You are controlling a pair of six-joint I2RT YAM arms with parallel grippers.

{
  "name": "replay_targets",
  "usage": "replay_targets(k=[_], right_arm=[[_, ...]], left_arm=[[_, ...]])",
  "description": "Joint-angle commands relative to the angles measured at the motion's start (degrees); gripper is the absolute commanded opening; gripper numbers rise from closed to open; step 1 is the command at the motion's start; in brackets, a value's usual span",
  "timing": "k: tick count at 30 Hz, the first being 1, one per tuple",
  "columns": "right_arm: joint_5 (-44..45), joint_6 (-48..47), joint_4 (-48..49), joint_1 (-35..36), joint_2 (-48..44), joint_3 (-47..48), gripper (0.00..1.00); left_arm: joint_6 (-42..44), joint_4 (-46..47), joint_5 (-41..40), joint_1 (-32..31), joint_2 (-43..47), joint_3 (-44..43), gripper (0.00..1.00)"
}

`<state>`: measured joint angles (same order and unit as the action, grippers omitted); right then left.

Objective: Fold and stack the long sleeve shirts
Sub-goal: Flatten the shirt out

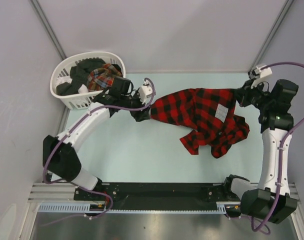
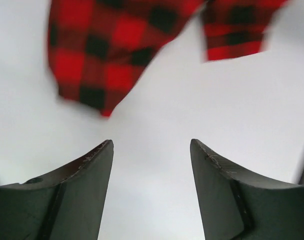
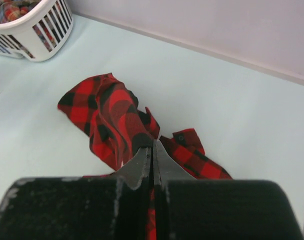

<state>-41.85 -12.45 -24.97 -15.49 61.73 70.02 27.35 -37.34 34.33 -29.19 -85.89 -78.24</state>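
Observation:
A red-and-black checked long sleeve shirt (image 1: 204, 117) lies crumpled and stretched across the middle right of the table. My right gripper (image 1: 240, 95) is shut on its right end. In the right wrist view the fingertips (image 3: 152, 147) pinch red cloth, and the shirt (image 3: 104, 117) trails away over the table. At the shirt's left end my left gripper (image 1: 141, 114) is open. In the left wrist view this gripper (image 2: 152, 150) holds nothing, and the shirt (image 2: 107, 55) is just beyond its fingertips. A finer plaid shirt (image 1: 103, 75) lies in the basket.
A white slatted basket (image 1: 67, 97) with dark clothes and the plaid shirt stands at the back left, close behind the left arm; it also shows as the basket (image 3: 42, 30) in the right wrist view. Grey walls close in the back and sides.

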Motion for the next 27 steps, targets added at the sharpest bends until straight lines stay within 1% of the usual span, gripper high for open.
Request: replay_targets(k=[1,2,3,4,5,7,8,9,10,11,12,13,14,15,16,19,21,23,24,25,26,27], right_arm=[[-8.34,-2.32,-3.24,-5.42,-1.79,-1.2,0.0],[-9.47,-2.32,-3.85,-6.13,-1.88,-1.11,0.0],[-10.0,-2.58,-4.29,-6.74,-1.71,-1.03,0.0],[-10.53,-2.76,-5.08,-7.36,-1.71,-1.11,0.0],[-10.62,-3.11,-5.61,-7.45,-1.71,-1.11,0.0],[-11.32,-4.25,-7.19,-7.54,-1.79,-1.38,0.0],[-11.68,-4.51,-7.63,-7.54,-1.88,-1.99,0.0],[-11.94,-4.78,-8.16,-7.54,-2.4,-2.43,0.0],[-12.81,-5.13,-8.95,-7.54,-2.67,-2.87,0.0],[-13.17,-5.39,-9.48,-7.45,-2.85,-3.22,0.0],[-13.35,-5.57,-9.74,-7.37,-3.63,-4.18,0.0],[-13.18,-5.74,-10.18,-7.37,-3.9,-4.62,0.0],[-13.0,-5.83,-10.27,-7.28,-4.25,-5.15,0.0],[-12.74,-6.09,-10.53,-7.28,-4.52,-5.76,0.0],[-12.21,-6.27,-10.97,-7.28,-4.78,-6.12,0.0],[-11.16,-7.5,-12.55,-7.28,-5.05,-6.56,0.0],[-10.1,-8.64,-13.08,-7.37,-5.05,-7.0,0.0],[-6.86,-9.17,-13.0,-7.37,-5.22,-8.4,0.0],[-5.89,-11.0,-13.52,-7.54,-5.05,-8.76,0.0],[-4.31,-11.89,-14.74,-7.72,-4.87,-9.45,0.0],[-3.78,-12.77,-15.54,-7.98,-4.78,-9.72,0.0],[-3.16,-14.78,-16.24,-8.33,-4.87,-9.99,0.0]], left_arm=[[2.87,13.95,-7.32,0.98,-4.1,4.94,0.68],[4.45,15.88,-8.39,1.06,-7.25,4.15,0.68],[5.59,15.29,-8.75,1.15,-9.63,2.49,0.68],[7.17,14.5,-9.1,1.59,-11.91,-1.44,0.67],[7.88,13.45,-8.41,2.11,-16.02,-3.39,0.66],[9.38,12.82,-5.6,3.6,-19.48,-8.65,0.65],[9.56,12.39,-4.8,4.05,-22.97,-10.34,0.65],[9.91,11.86,-3.58,4.31,-24.49,-12.1,0.65],[9.91,11.07,-3.13,4.4,-26.33,-15.42,0.65],[9.22,10.8,-2.95,4.4,-28.0,-17.19,0.65],[8.43,10.02,-2.69,4.4,-31.76,-19.04,0.65],[6.68,8.79,-2.6,4.32,-33.8,-23.58,0.65],[5.53,6.17,-3.64,4.23,-35.82,-25.89,0.65],[4.39,4.92,-4.09,4.23,-40.19,-28.0,0.65],[2.72,2.3,-4.61,4.23,-41.89,-31.59,0.65],[1.22,-2.01,-3.84,4.23,-46.02,-34.52,0.64],[1.04,-3.69,-0.32,4.23,-46.3,-33.48,0.63],[1.65,-6.77,1.87,4.23,-45.78,-31.46,0.51],[1.82,-7.3,3.1,4.23,-44.9,-29.88,0.42],[2.26,-7.31,3.46,4.23,-42.2,-25.34,0.21],[2.09,-6.96,3.73,4.23,-40.08,-22.43,0.13],[2.09,-6.61,4.43,4.23,-37.8,-19.44,0.08]])
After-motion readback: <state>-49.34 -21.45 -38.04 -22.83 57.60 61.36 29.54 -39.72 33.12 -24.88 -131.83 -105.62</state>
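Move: The shirt's left end lies about 13 cm ahead of the open left hand, 3 cm to its right and 20 cm below; the basket stands roughly 26 cm ahead and 26 cm to that hand's left, and the sleeve on the near side is level with it in reach, some 18 cm to its right. The right hand still holds a lifted corner of the shirt high up, with the shirt's loose right part on the table about 32 cm straight beneath and 2 cm to the right. The left hand, fingers open, swings down and forward beyond the shirt's left end, then comes back about 5 cm while still sinking, ending some 19 cm lower and 13 cm farther out, its fingers tipping about 20 degrees more steeply down and closing to pinch the cloth there. Meanwhile the right hand keeps its pinch on the raised corner and lowers it about 7 cm while drawing back 5 cm, tipping some 10 degrees down, towards the loose cloth lying below. ##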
